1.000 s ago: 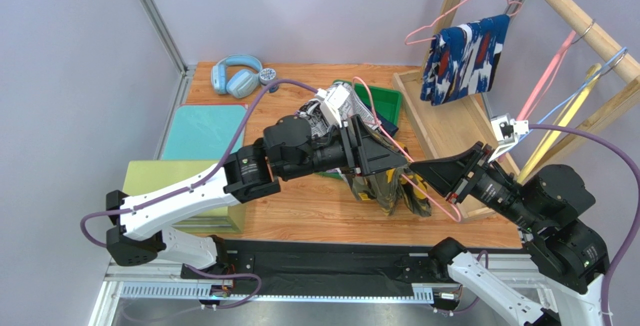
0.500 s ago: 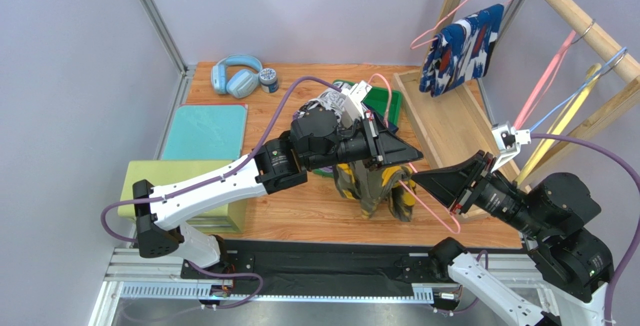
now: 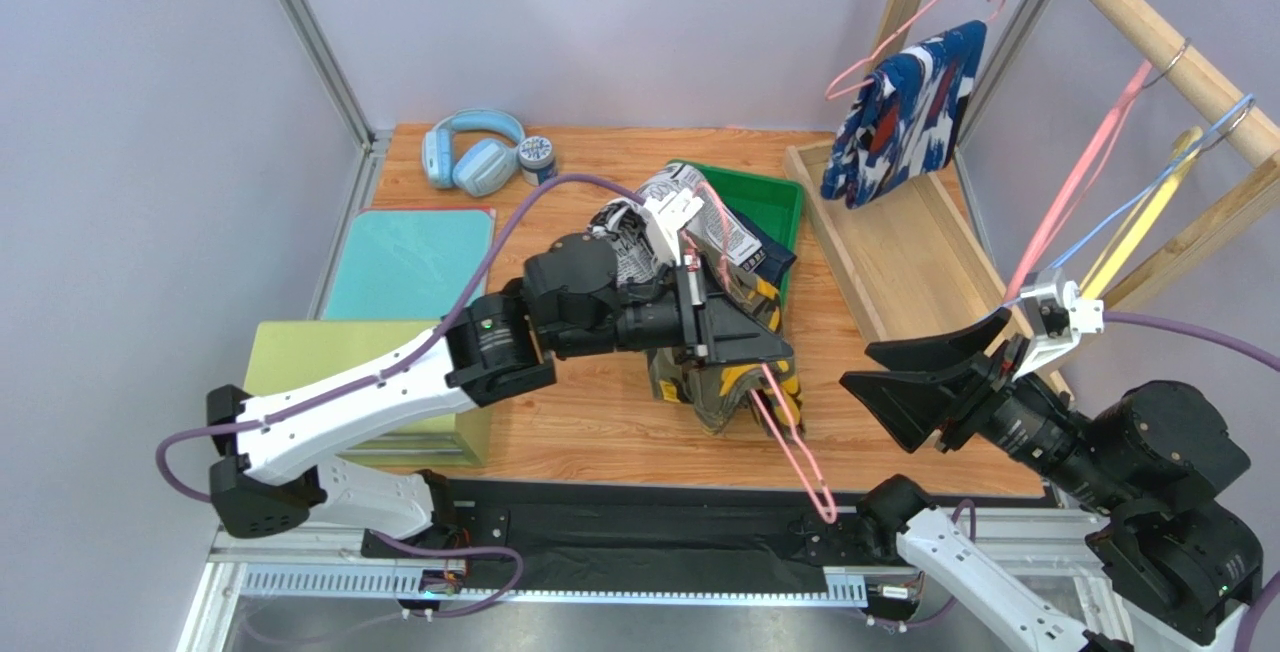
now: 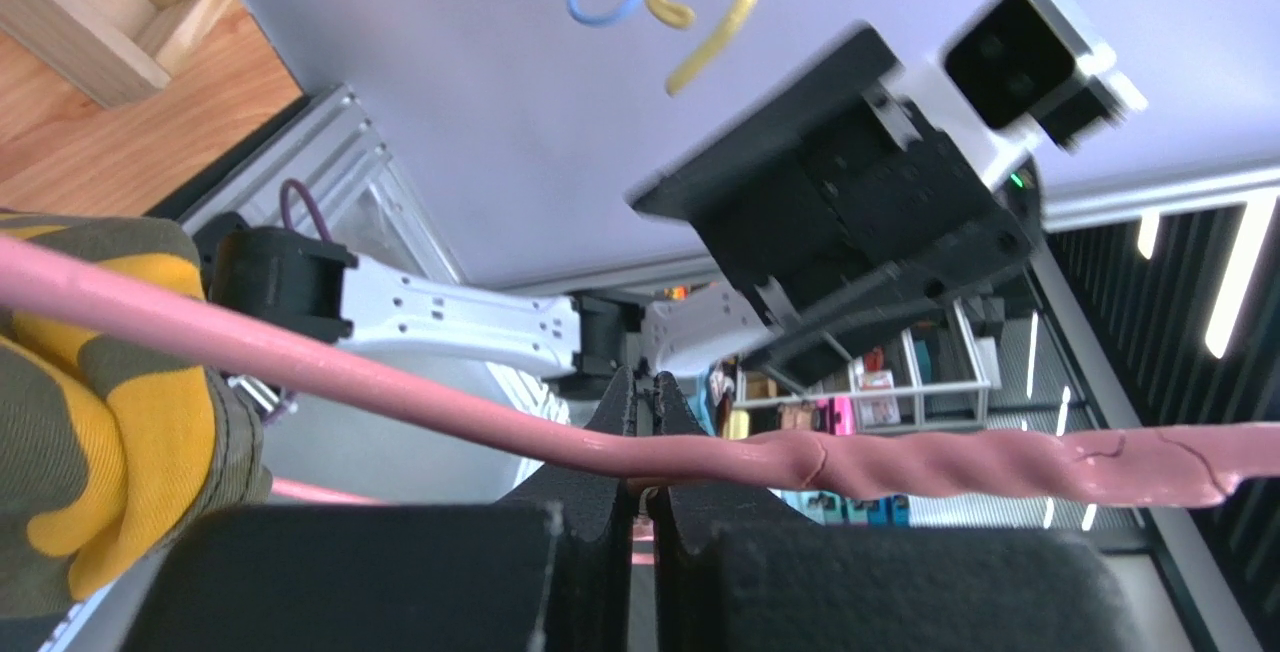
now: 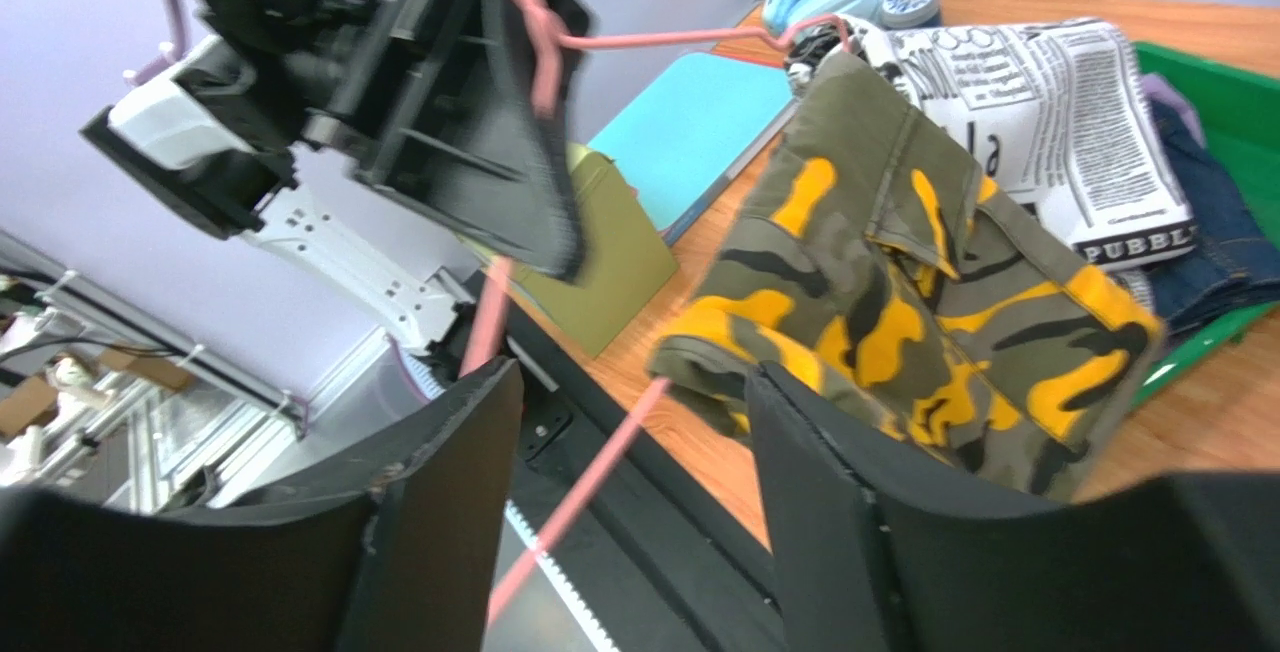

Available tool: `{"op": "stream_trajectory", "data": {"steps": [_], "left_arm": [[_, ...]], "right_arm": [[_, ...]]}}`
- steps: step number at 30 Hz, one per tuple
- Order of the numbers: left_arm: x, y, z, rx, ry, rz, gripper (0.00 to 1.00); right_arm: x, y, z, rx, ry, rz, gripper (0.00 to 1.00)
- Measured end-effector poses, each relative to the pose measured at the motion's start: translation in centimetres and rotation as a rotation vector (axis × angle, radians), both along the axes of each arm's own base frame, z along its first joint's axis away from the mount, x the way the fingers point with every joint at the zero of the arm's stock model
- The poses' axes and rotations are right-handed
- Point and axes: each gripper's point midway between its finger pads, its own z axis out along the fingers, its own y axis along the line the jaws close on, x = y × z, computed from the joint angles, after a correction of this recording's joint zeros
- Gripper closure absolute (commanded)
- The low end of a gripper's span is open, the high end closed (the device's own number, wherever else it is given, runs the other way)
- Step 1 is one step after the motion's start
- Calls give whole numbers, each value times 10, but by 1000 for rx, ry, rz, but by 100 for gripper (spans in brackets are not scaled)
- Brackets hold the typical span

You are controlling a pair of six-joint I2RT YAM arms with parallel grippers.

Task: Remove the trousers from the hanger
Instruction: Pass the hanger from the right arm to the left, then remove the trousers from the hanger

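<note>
The camouflage trousers (image 3: 718,387) (image 5: 902,292) hang on a pink hanger above the table by the green tray (image 3: 769,204). The hanger (image 3: 789,442) (image 4: 376,390) (image 5: 559,510) runs across them and slants down past the table's front edge. My left gripper (image 3: 771,354) (image 4: 649,391) is shut on the hanger's wire beside its twisted neck. Further right, my right gripper (image 3: 860,369) (image 5: 631,379) is open and apart from the hanger. Newsprint trousers (image 5: 1052,112) and denim trousers (image 5: 1220,265) lie in the tray. The blue-white-red trousers (image 3: 902,94) hang on another pink hanger at the rack.
Blue headphones (image 3: 473,151) and a small tin (image 3: 537,159) sit at the back left, with a teal mat (image 3: 409,264) and an olive box (image 3: 358,384) nearer me. At the right stands a wooden rack (image 3: 887,255); empty pink, blue and yellow hangers (image 3: 1130,199) hang from its rail.
My right gripper opened, let go of the hanger and drew back right. My left gripper shut on the hanger and pulled it left; its free end dropped toward the front edge.
</note>
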Motion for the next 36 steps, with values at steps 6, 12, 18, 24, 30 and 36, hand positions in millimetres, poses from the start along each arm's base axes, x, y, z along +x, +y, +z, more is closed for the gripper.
{"op": "stream_trajectory", "data": {"steps": [6,12,18,24,30,36], "left_arm": [[-27,43,37,-67,-51,-62,100],[-47,88,78,-136,-128,-79,100],[-55,140,104,-174,-215,-11,100],[-57,183,116,-188,-280,74,100],[-66,218,121,-217,-289,103,100],[-77,249,125,-274,-301,115,100]], "right_arm": [[17,10,-24,-70,26,6,25],[39,48,-49,-115,112,142,13],[33,83,-42,-102,87,320,7],[-9,142,-53,-201,42,529,3],[-22,195,-80,-294,-41,534,0],[-43,237,-86,-335,-227,495,0]]}}
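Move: The camouflage trousers hang on the pink hanger already gripped by the left hand; their middle is some 11 cm left, 5 cm ahead and 11 cm below the open right hand, and about 3 cm left, 4 cm ahead and 12 cm below the left. The newspaper-print trousers lie roughly 22 cm ahead, 14 cm left and 35 cm below the right hand. The yellow-green box is some 45 cm left, 2 cm ahead and 28 cm below the left hand. Left hand carries hanger and trousers about 25 cm left and up; right follows some 23 cm, dipping, opening. ##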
